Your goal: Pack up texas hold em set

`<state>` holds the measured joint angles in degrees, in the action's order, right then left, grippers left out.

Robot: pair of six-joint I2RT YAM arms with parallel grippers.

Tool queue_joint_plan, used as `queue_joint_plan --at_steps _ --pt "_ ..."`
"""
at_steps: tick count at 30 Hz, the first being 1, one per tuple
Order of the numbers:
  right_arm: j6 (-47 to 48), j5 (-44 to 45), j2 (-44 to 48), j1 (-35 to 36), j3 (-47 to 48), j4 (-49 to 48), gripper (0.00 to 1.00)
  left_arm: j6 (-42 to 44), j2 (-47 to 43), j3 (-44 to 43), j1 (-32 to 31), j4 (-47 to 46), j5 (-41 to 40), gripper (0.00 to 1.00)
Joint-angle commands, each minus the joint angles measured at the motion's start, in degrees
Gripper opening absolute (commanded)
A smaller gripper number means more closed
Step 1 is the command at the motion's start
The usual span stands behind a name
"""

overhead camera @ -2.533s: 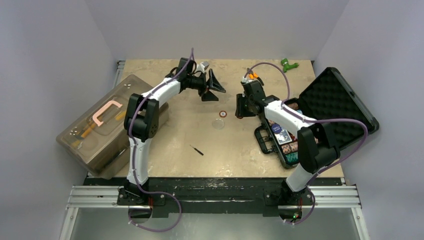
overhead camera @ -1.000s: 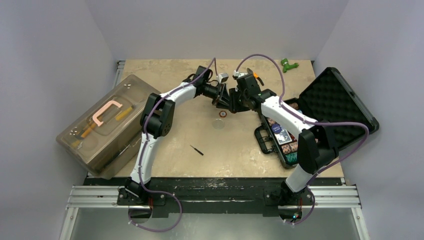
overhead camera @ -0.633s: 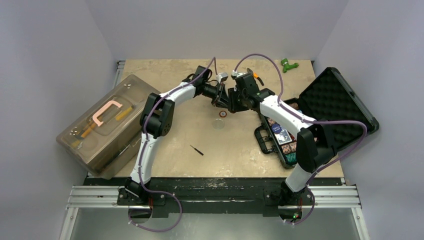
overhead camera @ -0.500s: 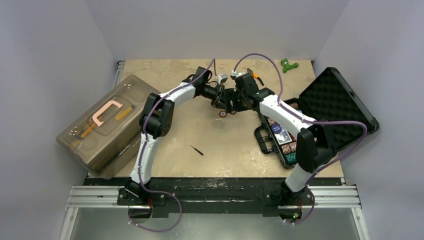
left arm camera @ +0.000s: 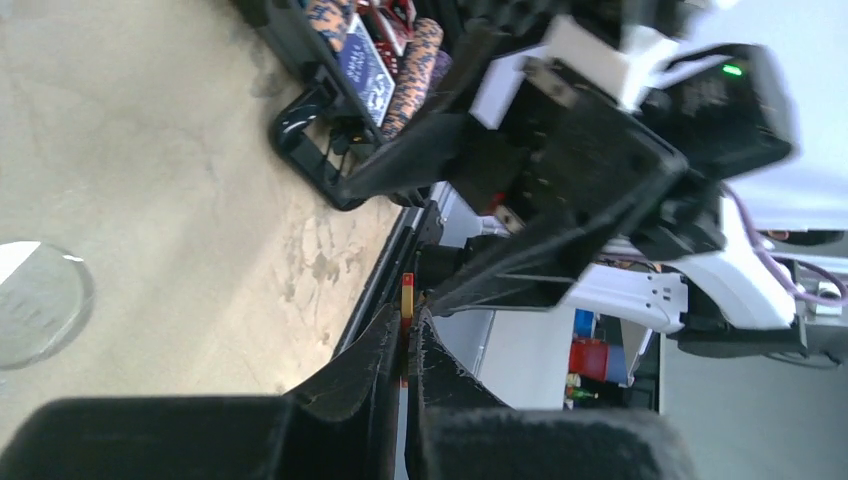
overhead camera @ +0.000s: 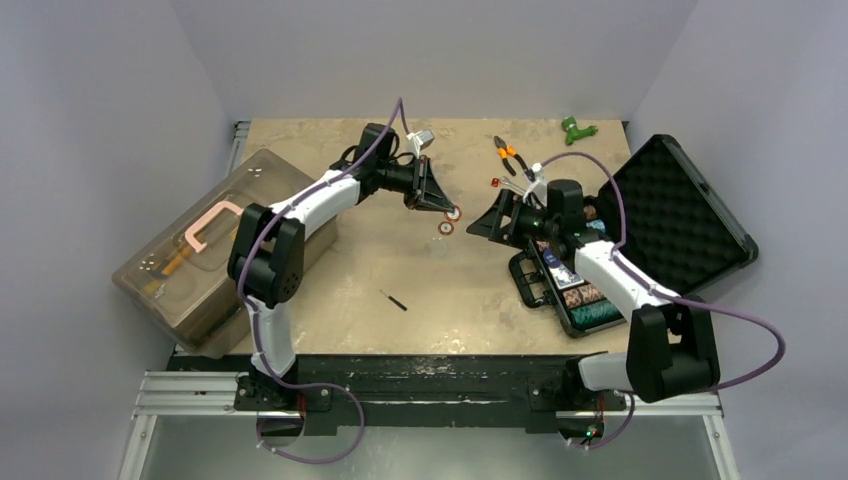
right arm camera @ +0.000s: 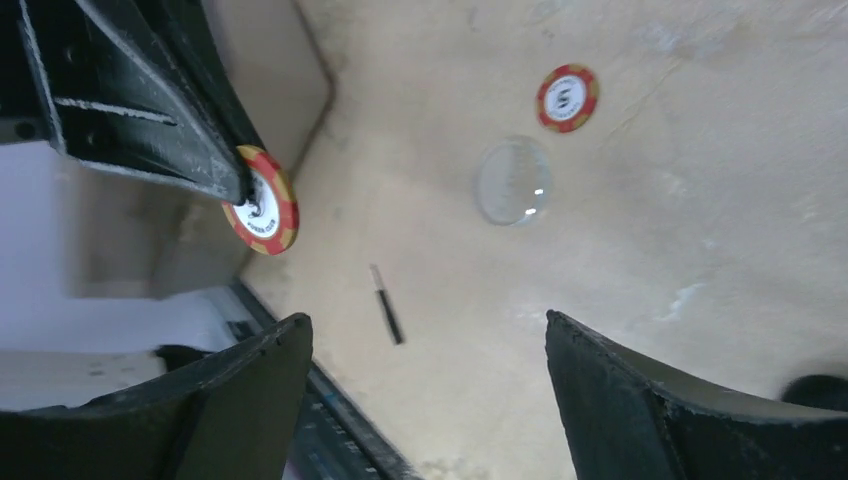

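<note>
My left gripper (overhead camera: pixel 449 207) is shut on a red and yellow striped poker chip (overhead camera: pixel 455 212), held above the table; the chip shows edge-on between the fingers (left arm camera: pixel 406 300) and face-on in the right wrist view (right arm camera: pixel 262 213). A second red chip (overhead camera: pixel 445 227) lies flat on the table just below, also seen by the right wrist (right arm camera: pixel 568 97). My right gripper (overhead camera: pixel 482 220) stands open and empty (right arm camera: pixel 428 325), a short way right of the held chip. The black case (overhead camera: pixel 680 215) lies open at the right, its tray (overhead camera: pixel 575 290) holding chips and card decks.
A clear round disc (right arm camera: pixel 512 181) and a small black tool (overhead camera: pixel 393 299) lie on the table. The translucent brown toolbox (overhead camera: pixel 200 250) fills the left side. Orange-handled pliers (overhead camera: pixel 505 155) and a green object (overhead camera: pixel 577 128) sit at the back.
The two grippers were together over the table middle and have parted. The left one shut on the chip and drew back left; the right one opened and pulled back toward the case.
</note>
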<state>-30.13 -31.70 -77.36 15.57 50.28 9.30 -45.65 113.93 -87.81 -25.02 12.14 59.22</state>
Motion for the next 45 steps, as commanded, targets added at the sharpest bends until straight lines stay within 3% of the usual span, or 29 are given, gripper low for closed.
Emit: queue_joint_plan --at_steps 1,3,6,8,17,22,25,29,32,33,34,35,36,37,38,40,42,45 --pt "-23.5 -21.07 1.7 -2.14 -9.24 -33.96 0.77 -2.69 -4.64 2.95 -1.1 -8.77 3.43 0.0" --pt "-26.95 -19.16 1.4 -2.62 -10.84 -38.35 0.66 -4.72 -5.2 3.81 -1.66 -10.95 4.16 0.0" --pt "-38.79 -19.3 -0.53 -2.78 -14.13 -55.12 0.63 -8.86 -4.88 4.56 -2.58 -17.22 5.98 0.0" --pt "-41.77 -18.83 -2.12 -2.79 -14.62 -60.92 0.62 -9.78 -4.75 4.81 -2.83 -18.18 6.63 0.0" --pt "-46.03 -16.95 -4.68 -2.74 -16.77 -68.97 0.39 -12.38 -5.26 5.52 -3.02 -21.43 7.72 0.0" --pt "-48.33 -17.59 -4.9 -2.74 -19.19 -73.62 0.33 -13.76 -5.08 5.87 -2.98 -23.3 8.17 0.0" --pt "-50.06 -18.29 -5.7 -2.74 -20.23 -77.89 0.24 -14.28 -5.12 5.98 -2.98 -24.06 8.39 0.0" --pt "-51.86 -18.97 -6.92 -2.81 -20.54 -81.44 0.02 -14.38 -4.96 6.07 -3.07 -24.14 8.52 0.0" --pt "-51.07 -18.54 -6.78 -2.82 -20.49 -80.71 0.0 -14.32 -5.1 5.99 -3.11 -24.33 8.75 0.0" --pt "-49.72 -18.64 -6.41 -2.81 -20.16 -78.19 0.0 -14.34 -5.24 5.88 -3.18 -24.28 8.87 0.0" --pt "-47.27 -18.44 -5.7 -2.83 -19.68 -74.0 0.0 -14.12 -5.42 5.82 -3.15 -24.04 8.86 0.09" --pt "-44.05 -17.96 -4.56 -2.83 -19.08 -68.29 0.0 -12.98 -5.86 5.69 -3.05 -22.97 8.47 0.27" --pt "-39.96 -17.05 -3.1 -2.94 -18.29 -62.08 0.0 -10.77 -6.49 5.36 -2.94 -20.36 7.59 0.52" --pt "-33.71 -15.6 -1.38 -3.04 -16.23 -52.31 0.0 -6.3 -7.24 3.97 -2.85 -14.7 5.89 0.92" --pt "-25.1 -12.38 0.71 -3.03 -13.01 -38.8 0.0 -0.72 -8.14 1.98 -2.74 -5.84 3.21 0.99" --pt "-6.33 2.62 3.76 -2.81 -4.28 -7.24 0.0 11.51 -10.06 -2.84 -2.83 11.33 -5.93 1.0" --pt "3.95 15.59 4.35 -2.61 1.5 9.09 0.0 17.41 -12.03 -5.31 -2.74 20.17 -15.17 1.0" --pt "14.04 36.99 2.32 -2.78 9.69 25.71 0.0 20.26 -14.58 -5.88 -2.66 24.09 -24.09 1.0"
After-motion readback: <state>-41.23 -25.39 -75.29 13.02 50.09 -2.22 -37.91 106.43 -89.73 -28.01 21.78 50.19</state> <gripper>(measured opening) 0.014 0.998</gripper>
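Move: The left gripper already holds the poker chip at its tips, with the open right gripper some 8 cm to its right, 3 cm back and 4 cm lower. From the right hand that held chip lies about 6 cm left, 2 cm ahead and 3 cm above. The loose chip on the table is roughly 9 cm left of the right hand, level with it and 15 cm below; the clear disc is 10 cm left and 5 cm back, and the open case's middle some 26 cm right and 10 cm back. The left hand offers the chip up and back, rising about 4 cm, while the right hand rises some 7 cm and comes left, tilting its fingers up about 40 degrees, and closes to pinch the chip's free edge. Only then does the left open wide and draw off to its left, as the right carries the chip away forward and right, sinking and untilting. ##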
